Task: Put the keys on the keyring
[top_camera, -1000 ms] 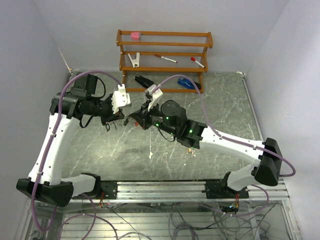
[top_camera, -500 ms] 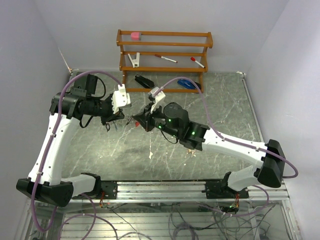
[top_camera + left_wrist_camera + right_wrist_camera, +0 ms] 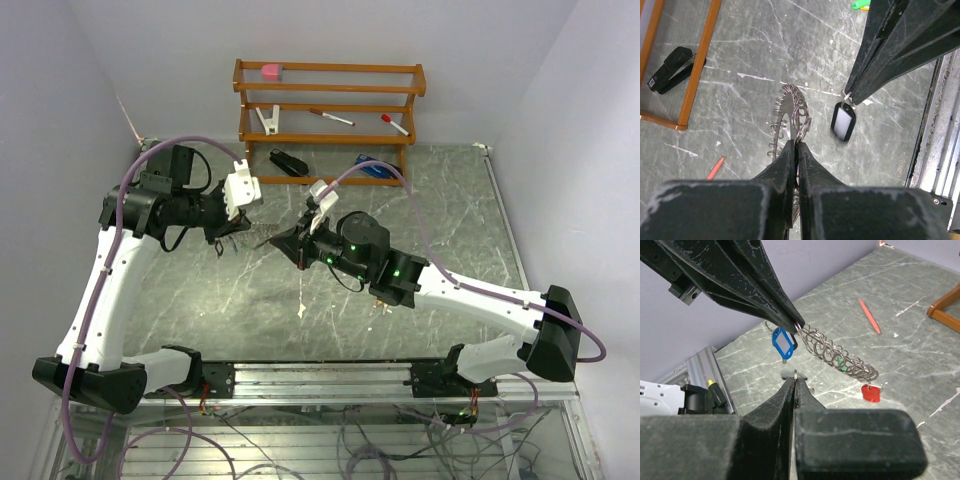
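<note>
The keyring (image 3: 790, 112), a thin silver hoop fringed with small wire loops, hangs from my left gripper (image 3: 796, 144), which is shut on its rim. In the right wrist view the keyring (image 3: 836, 354) carries a blue-tagged key (image 3: 783, 342), a green one (image 3: 840, 361) and a red-tagged key (image 3: 871, 393). My right gripper (image 3: 795, 380) is shut on the small split ring (image 3: 795, 373) of a black-tagged key (image 3: 843, 123), which dangles below its tip just right of the hoop. From above, both grippers (image 3: 232, 232) (image 3: 272, 240) meet tip to tip over the left middle of the table.
A wooden rack (image 3: 328, 110) stands at the back with pens and a pink block on it. A black stapler (image 3: 672, 67) lies by its foot. A red pen (image 3: 869, 315) and a green tag (image 3: 860, 5) lie on the marbled table (image 3: 450, 220).
My right arm has swung its wrist and forearm to the right and turned, its tip staying near the keyring. The left wrist has lifted slightly. Both grippers stay shut.
</note>
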Robot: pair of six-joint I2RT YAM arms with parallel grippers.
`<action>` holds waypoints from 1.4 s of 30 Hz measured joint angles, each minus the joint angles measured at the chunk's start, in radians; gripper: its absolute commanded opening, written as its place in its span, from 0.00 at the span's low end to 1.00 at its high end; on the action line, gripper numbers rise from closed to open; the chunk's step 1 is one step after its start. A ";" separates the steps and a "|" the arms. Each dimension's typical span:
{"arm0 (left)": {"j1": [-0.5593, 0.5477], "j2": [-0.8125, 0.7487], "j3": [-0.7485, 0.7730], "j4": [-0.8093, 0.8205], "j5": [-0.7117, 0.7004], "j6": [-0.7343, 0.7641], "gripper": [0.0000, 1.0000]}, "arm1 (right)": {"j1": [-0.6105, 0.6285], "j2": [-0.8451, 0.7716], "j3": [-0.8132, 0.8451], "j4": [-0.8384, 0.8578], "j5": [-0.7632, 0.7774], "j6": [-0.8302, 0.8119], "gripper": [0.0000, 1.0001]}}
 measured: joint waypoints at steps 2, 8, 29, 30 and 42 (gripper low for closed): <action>0.000 0.000 0.000 0.008 0.000 -0.006 0.07 | 0.000 0.000 0.000 0.005 -0.003 -0.003 0.00; 0.000 -0.032 -0.038 0.053 0.003 0.022 0.07 | 0.001 0.000 0.001 0.002 -0.011 -0.003 0.00; -0.002 -0.439 -0.457 0.390 0.001 0.285 0.07 | 0.000 -0.122 -0.319 -0.158 0.070 0.224 0.00; -0.002 -0.454 -0.475 0.401 0.001 0.307 0.07 | -0.001 -0.118 -0.319 -0.158 0.070 0.226 0.00; -0.002 -0.508 -0.576 0.510 0.001 0.432 0.07 | -0.076 -0.058 -0.318 -0.156 0.028 0.232 0.00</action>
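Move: The right hand holds the black key tag by its metal ring, high over the table. The white mark on the open table lies about 29 cm below it, some 4 cm ahead and 5 cm to its right. The green-tagged keys lie some 19 cm to the right of that mark and 5 cm farther out. The keyring, pinched in the left hand, has its middle about 5 cm ahead of the right hand and 4 cm below. From the left hand the white mark lies about 29 cm below, 8 cm right and 1 cm ahead. Still pinching the black key tag, the right hand leaves the keyring and sinks about 16 cm towards the table around the white mark, swinging some 7 cm to the right as its fingers tip further down. The left hand keeps its grip on the keyring, draws back about 2 cm and rolls by some 45 degrees, its fingers still pointing right and down. ##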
